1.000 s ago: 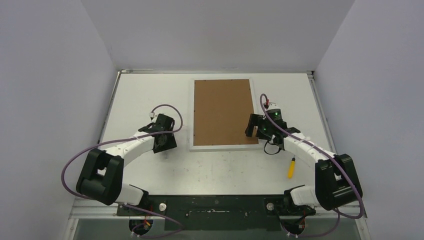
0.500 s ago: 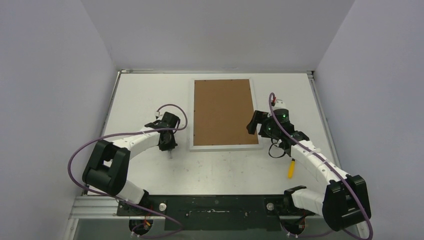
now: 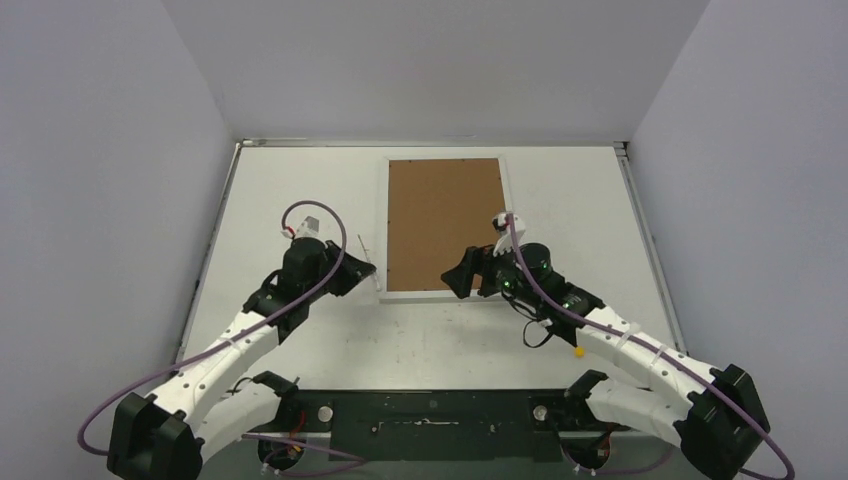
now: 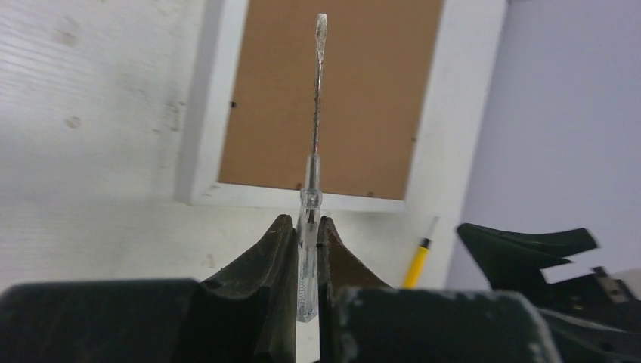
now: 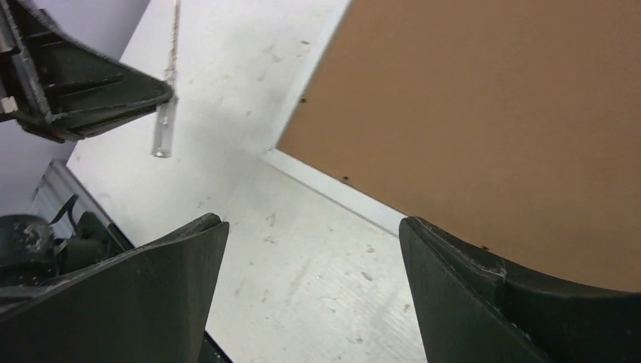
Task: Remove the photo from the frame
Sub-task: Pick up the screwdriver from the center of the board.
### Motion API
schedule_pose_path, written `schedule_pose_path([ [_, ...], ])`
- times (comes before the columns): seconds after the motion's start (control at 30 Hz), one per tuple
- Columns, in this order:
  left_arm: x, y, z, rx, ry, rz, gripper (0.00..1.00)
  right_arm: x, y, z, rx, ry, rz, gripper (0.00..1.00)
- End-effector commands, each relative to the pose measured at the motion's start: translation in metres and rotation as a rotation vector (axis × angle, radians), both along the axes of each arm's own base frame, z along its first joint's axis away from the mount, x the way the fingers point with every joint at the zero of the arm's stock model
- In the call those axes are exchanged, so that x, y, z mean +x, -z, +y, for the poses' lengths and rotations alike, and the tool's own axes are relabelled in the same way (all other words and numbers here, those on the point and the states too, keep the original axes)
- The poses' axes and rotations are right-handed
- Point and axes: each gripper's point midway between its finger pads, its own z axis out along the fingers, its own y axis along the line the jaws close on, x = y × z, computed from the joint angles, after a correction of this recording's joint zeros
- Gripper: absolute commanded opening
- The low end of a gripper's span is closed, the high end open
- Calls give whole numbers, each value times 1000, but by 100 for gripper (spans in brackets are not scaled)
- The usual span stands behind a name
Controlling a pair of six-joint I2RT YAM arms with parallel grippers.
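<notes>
The frame [image 3: 510, 225] lies face down at the table's middle back, its brown backing board [image 3: 445, 220] facing up. The photo is hidden under that board. My left gripper [image 3: 366, 270] is shut on the clear handle of a thin flat-blade screwdriver [image 4: 319, 98] and hovers just left of the frame's near left corner. In the left wrist view the blade points out over the board [image 4: 363, 91]. My right gripper [image 3: 468, 278] stands open and empty above the frame's near edge. In its own view the fingertips [image 5: 215, 227] straddle bare table and the white border [image 5: 332, 189].
A yellow-handled screwdriver [image 4: 418, 261] lies on the table near the right arm, mostly covered by that arm in the top view [image 3: 578, 350]. Grey walls close in the table on three sides. The black base rail [image 3: 430, 410] runs along the near edge.
My left gripper closed on the clear screwdriver at the table, then lifted it and turned it toward the frame. My right gripper swung from the frame's right side to its near edge.
</notes>
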Motion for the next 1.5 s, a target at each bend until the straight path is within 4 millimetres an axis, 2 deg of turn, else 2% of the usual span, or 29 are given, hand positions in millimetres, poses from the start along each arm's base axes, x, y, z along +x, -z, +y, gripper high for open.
schedule_pose_path([
  [0.0,0,-67,-43,-483,-48,-99,0,-3,-45,36,116,7,-189,86],
  [0.1,-5,-83,-51,-646,-99,-95,0,-17,-54,64,115,-45,-246,86],
  [0.23,-12,-95,-62,-801,-142,-57,0,-27,-65,87,105,-74,-326,86],
  [0.37,-18,-102,-71,-910,-163,-9,0,-23,-66,97,88,-67,-348,84],
  [0.43,-21,-100,-75,-927,-177,9,0,-23,-68,101,90,-75,-354,76],
  [0.67,-23,-95,-85,-962,-180,55,0,-18,-66,99,90,-35,-358,65],
  [0.8,-24,-92,-87,-967,-183,64,0,-17,-69,98,96,-26,-363,62],
  [0.87,-25,-93,-86,-970,-186,61,0,-18,-71,96,102,-21,-367,56],
  [1.13,-27,-91,-85,-966,-197,62,0,-19,-80,88,124,1,-381,52],
  [1.47,-30,-92,-90,-971,-174,63,0,-17,-75,97,109,-8,-352,43],
])
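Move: The left hand already holds the clear screwdriver by its handle. The right gripper it is bringing this to hangs about 17 cm to its right, 3 cm back and 3 cm higher; the frame's middle is 17 cm ahead, 17 cm right and 13 cm below it. From the open right hand, the screwdriver's handle is some 19 cm left, 1 cm ahead and 3 cm lower. The frame's near-left corner is about 16 cm left, 4 cm ahead and 15 cm below that hand. Rightward about 9 cm and up 7, the left hand carries the screwdriver towards the right gripper, rolling some 50 degrees so its fingers come to point right and nearly level. The right hand swings left and back to meet it, edges slightly forward again while rising and tilting its fingers up, then holds there while they narrow by half around the handle's end; the left keeps its pinch. ##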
